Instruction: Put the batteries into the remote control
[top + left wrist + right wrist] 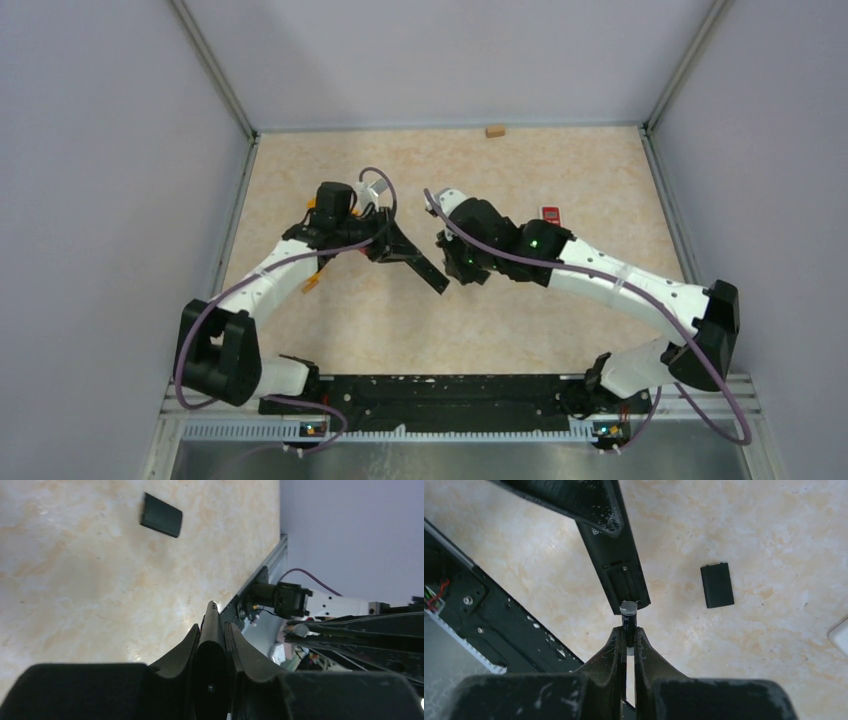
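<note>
My left gripper [212,630] is shut on the black remote control [211,652] [428,270] and holds it off the table, its free end slanting down toward the right arm. In the right wrist view the remote control [616,565] shows its open battery bay [626,582] facing the camera. My right gripper [628,632] is shut on one battery [628,620], a thin dark cylinder with a silver end. The battery's tip sits right at the lower end of the bay. No other batteries are in view.
The black battery cover [717,585] lies flat on the beige table, to the right of the remote. A small red-and-white object [551,213] lies beside the right arm. A tan block [494,130] sits at the far wall. The black base rail [484,615] runs close by on the left.
</note>
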You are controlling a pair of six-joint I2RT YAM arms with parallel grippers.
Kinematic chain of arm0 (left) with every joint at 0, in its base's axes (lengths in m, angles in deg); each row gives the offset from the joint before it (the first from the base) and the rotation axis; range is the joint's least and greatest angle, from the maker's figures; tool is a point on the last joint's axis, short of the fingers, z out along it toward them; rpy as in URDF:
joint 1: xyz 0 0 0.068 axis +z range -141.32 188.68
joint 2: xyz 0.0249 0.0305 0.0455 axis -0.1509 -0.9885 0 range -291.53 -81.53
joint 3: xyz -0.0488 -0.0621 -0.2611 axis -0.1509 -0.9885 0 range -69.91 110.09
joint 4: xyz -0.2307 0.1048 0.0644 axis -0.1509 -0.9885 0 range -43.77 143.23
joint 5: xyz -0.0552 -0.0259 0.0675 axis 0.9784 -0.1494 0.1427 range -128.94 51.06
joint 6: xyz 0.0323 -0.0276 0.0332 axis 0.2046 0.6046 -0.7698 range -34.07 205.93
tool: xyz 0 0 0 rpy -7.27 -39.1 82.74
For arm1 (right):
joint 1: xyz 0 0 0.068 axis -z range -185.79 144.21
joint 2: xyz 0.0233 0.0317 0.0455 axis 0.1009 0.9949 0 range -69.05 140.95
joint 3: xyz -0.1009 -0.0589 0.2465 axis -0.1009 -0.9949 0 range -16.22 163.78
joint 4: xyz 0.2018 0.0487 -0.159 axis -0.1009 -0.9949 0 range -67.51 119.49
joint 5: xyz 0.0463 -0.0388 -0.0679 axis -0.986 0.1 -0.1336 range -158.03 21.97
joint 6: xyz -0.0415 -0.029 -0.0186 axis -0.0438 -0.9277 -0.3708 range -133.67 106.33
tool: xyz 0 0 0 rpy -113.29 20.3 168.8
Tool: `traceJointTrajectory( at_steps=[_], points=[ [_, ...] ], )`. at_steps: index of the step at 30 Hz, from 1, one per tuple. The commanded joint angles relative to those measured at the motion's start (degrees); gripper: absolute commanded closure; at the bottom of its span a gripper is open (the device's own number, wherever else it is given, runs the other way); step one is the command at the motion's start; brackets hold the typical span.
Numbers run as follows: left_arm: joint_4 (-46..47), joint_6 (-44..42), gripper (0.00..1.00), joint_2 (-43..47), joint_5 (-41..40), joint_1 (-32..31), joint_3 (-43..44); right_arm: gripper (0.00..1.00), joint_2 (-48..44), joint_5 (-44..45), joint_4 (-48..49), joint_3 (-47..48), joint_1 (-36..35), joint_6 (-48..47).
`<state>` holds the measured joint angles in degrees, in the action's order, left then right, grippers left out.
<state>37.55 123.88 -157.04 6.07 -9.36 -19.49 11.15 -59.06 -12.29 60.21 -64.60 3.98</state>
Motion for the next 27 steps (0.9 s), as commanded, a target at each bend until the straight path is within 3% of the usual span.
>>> traceJointTrajectory(
  at_steps=[1, 17, 27],
  points=[
    [8.62, 2.76, 1.00, -2.77, 13.18, -0.67, -0.16, 1.00, -1.58, -6.08, -3.90, -0.85, 0.21, -8.39],
    [5.40, 2.06, 1.00, -7.10, 17.62, -0.68, -0.47, 0.99, 6.05, -8.79, -4.60, 2.88, 0.19, -11.43],
    [5.14, 1.94, 1.00, -7.00, 18.51, -0.58, -0.67, 0.93, 7.70, -8.80, -3.57, 3.39, 0.20, -9.95]
  ],
)
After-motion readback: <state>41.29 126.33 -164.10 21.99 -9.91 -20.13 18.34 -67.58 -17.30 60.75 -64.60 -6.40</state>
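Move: The right hand, already pinching a battery, is bringing it to the open bay at the free end of the black remote, about 4 cm to its left, 1 cm ahead and some 5 cm lower. That bay lies roughly 4 cm back, 4 cm right and 2 cm below the left hand, which holds the remote. On the table 20 cm below the right hand, the battery cover lies about 5 cm ahead and 5 cm right, and the white remote some 16 cm ahead and 20 cm right. The right hand draws back about 2 cm, then sinks towards the remote's open bay, some 5 cm down in all with a slight rise at the very end, turning counter-clockwise some 15 degrees as it lays the battery's far end to the inner, spring end of the bay; its pads only start to ease, with the battery still between them. Meanwhile the left hand keeps its hold on the remote and carries the bay end back and to the right under the battery, shifting about 3 cm and swinging clockwise roughly 10 degrees before it all but stops. ##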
